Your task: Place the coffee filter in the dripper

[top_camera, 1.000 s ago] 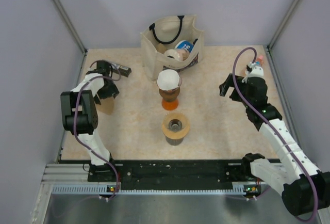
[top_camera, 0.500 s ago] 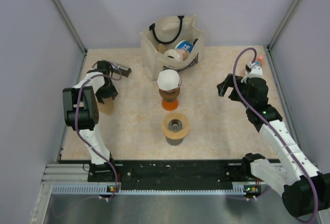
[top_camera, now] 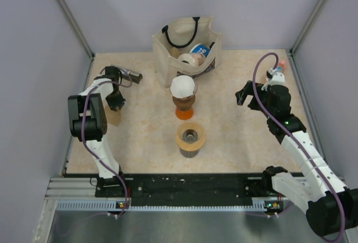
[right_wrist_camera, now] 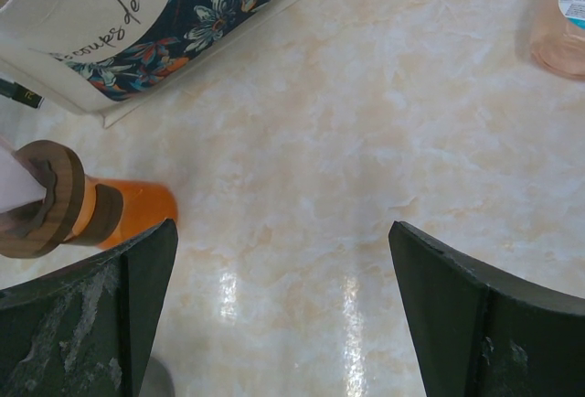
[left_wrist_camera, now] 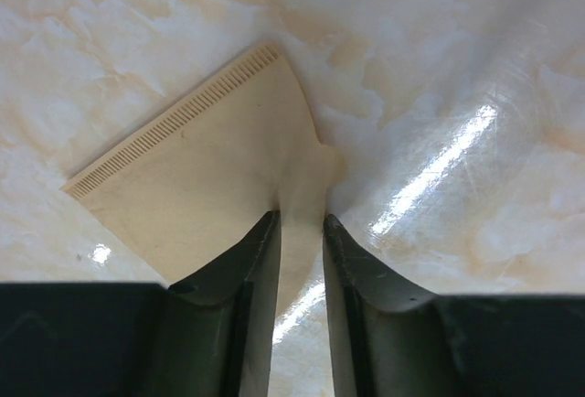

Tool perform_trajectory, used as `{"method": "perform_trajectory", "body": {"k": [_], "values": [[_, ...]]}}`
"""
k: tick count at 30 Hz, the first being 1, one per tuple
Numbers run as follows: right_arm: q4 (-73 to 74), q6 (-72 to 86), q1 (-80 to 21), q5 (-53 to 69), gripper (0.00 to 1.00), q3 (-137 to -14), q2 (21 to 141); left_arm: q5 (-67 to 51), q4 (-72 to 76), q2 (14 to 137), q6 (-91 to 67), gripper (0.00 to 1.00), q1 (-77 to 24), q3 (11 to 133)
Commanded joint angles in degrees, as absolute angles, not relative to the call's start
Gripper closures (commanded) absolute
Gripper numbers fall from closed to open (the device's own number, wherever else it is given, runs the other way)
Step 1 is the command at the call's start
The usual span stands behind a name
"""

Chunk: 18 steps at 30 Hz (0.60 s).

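Observation:
The coffee filter (left_wrist_camera: pixel 201 168), a pale fan-shaped paper with a crimped edge, lies flat on the table at the far left (top_camera: pixel 114 117). My left gripper (left_wrist_camera: pixel 302 219) points down at its far edge, at the table's left side (top_camera: pixel 116 102). Its jaws stand a narrow gap apart, and a strip of the filter's edge lies in that gap. The dripper (top_camera: pixel 184 102), a brownish cone, stands at the table's middle with a white cone-shaped piece (top_camera: pixel 183 86) in its top. My right gripper (right_wrist_camera: pixel 283 228) hangs wide open over bare table at the right (top_camera: pixel 243 94), holding nothing.
A cloth bag (top_camera: pixel 184 44) with several items stands at the back centre. A tan flat ring (top_camera: pixel 191 135) sits on a glass in front of the dripper. A dark brown ring (right_wrist_camera: pixel 50 198) sits under the white piece. A pinkish bottle (right_wrist_camera: pixel 562 40) stands at the far right.
My left gripper's jaws have come together from wide to a narrow gap over the filter's edge. The right arm has hardly moved.

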State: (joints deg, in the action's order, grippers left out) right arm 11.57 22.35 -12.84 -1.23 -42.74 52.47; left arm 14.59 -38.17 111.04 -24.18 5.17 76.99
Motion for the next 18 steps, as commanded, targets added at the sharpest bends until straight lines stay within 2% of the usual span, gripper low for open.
{"method": "perform_trajectory", "body": {"k": [1,8,11,18], "values": [[9.1,23.0,-12.3,-1.7,0.01,-42.7,51.1,14.5,-37.4,112.5,-24.4,0.73,5.6,75.6],[9.1,23.0,-12.4,-2.3,0.01,-42.5,50.9,15.0,-37.7,113.0,-25.0,1.0,5.6,75.5],[9.1,22.8,-12.4,-2.5,0.01,-42.5,51.0,14.0,-37.4,111.8,-25.2,1.0,5.6,75.2],[9.0,22.5,-12.3,-2.2,0.01,-42.5,51.0,5.6,-31.7,100.5,-26.8,1.0,5.3,69.4]]}}
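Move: The brown coffee filter lies flat just under the left hand, its middle some 3 cm back and 2 cm left of the fingertips, which already straddle its near edge. The black box is about 14 cm ahead of the hand and 3 cm right; the light-wood dripper on its glass carafe stands roughly 18 cm back, 29 cm right and 6 cm higher. From the right hand the filter is about 57 cm left, 4 cm ahead and 20 cm lower. Staying almost in place low over the table, the left hand closes its part-open fingers fully, pinching the raised fold at the brown coffee filter's edge between the tips. Only once they are shut does the hand shift, right and back by some 1.5 cm without rising, with a slight tilt of the wrist. ##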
